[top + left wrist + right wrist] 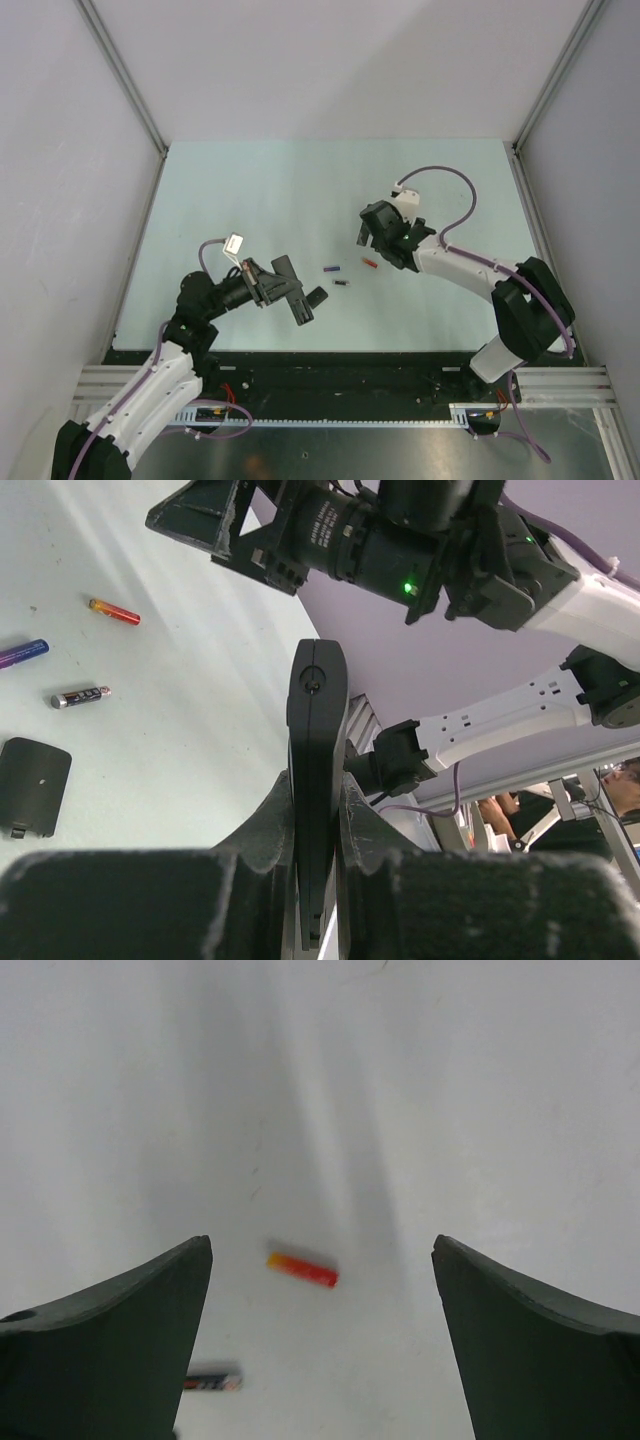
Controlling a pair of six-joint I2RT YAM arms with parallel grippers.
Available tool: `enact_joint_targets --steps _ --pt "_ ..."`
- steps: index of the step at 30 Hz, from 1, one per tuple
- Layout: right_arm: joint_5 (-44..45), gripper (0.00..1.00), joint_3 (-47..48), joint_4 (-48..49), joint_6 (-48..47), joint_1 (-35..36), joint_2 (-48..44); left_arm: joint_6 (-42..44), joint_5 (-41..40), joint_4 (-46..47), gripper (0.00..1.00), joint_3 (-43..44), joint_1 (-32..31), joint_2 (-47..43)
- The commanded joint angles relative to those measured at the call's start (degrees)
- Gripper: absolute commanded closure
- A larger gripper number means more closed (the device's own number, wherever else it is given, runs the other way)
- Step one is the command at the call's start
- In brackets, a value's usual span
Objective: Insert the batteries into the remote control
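My left gripper (318,815) is shut on the remote control (317,730), a slim black bar held on edge above the table and seen in the top view as the remote control (294,292). Its small black cover (34,785) lies flat on the table beside it. Three batteries lie apart on the surface: a red one (301,1269), a dark one (212,1380) and a blue-purple one (22,653). My right gripper (322,1250) hovers open over the red battery, which lies between its fingers without touching them.
The pale green table (250,200) is walled by white panels on the left, the back and the right. The black base rail (330,365) runs along the near edge. The right arm (420,550) reaches across above the batteries in the left wrist view.
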Motion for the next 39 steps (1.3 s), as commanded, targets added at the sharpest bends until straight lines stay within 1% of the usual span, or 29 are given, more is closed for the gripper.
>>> enact_joint_targets --steps 1,4,5,8,11,12,19,24,30,35,39 --pt "2.4 0.06 0.6 -2.6 15.9 4.7 -2.6 -0.8 -0.6 2.1 1.0 0.6 -0.3 0.4" --pt "0.8 0.1 0.6 -4.7 21.1 4.9 0.7 -1.0 -0.7 2.1 1.0 0.5 -0.3 0.5" --pt "0.3 0.1 0.6 -5.8 24.3 4.9 1.4 -1.1 -0.7 2.1 1.0 0.4 -0.3 0.4" --pt "-0.5 0.12 0.6 -6.4 26.6 5.5 4.3 -1.3 -0.5 2.1 1.0 -0.1 -0.3 0.3" --pt "0.2 0.12 0.6 -5.9 25.2 6.1 5.3 -1.4 0.0 2.1 1.0 -0.2 -0.3 0.1" --pt "0.1 0.12 0.6 -5.7 23.5 6.0 5.6 -1.3 0.0 2.1 1.0 -0.2 -0.3 0.1" --pt "-3.3 0.16 0.6 -2.7 16.5 5.1 7.9 -1.5 -0.6 2.1 1.0 -0.5 -0.3 0.1" --pt "-4.0 0.17 0.6 -1.8 16.6 4.5 10.1 -1.4 -0.7 2.1 1.0 -0.7 -0.3 -0.2" --pt "-3.9 0.21 0.6 -0.7 16.7 4.2 10.9 -1.5 -0.8 2.1 1.0 -1.3 -0.3 -0.3" --pt "-4.1 0.27 0.6 0.2 17.0 3.8 11.7 -1.1 -1.0 2.1 1.0 -1.1 -0.3 -0.8" --pt "-4.4 0.29 0.6 1.1 17.1 3.9 12.0 -1.1 -0.9 2.2 1.0 -1.3 -0.3 -0.4"
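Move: The red battery lies under the right hand, some 2 cm back, 4 cm to its left and about 9 cm below. On the table with it, the silver-black battery is roughly 7 cm back and 10 cm left of that hand, and the purple battery about 4 cm back and 13 cm left. From the left hand, still gripping the remote, the red battery is around 17 cm ahead, 18 cm right and 19 cm down. With empty, wide-open fingers the right hand first swings left and back about 4 cm each way, nearly level, then sinks some 8 cm towards the red battery while the wrist tips about 10 degrees farther down. The fingers draw in part way, to roughly three quarters open, and finish low over the table on either side of the battery, with no grip on it yet. ##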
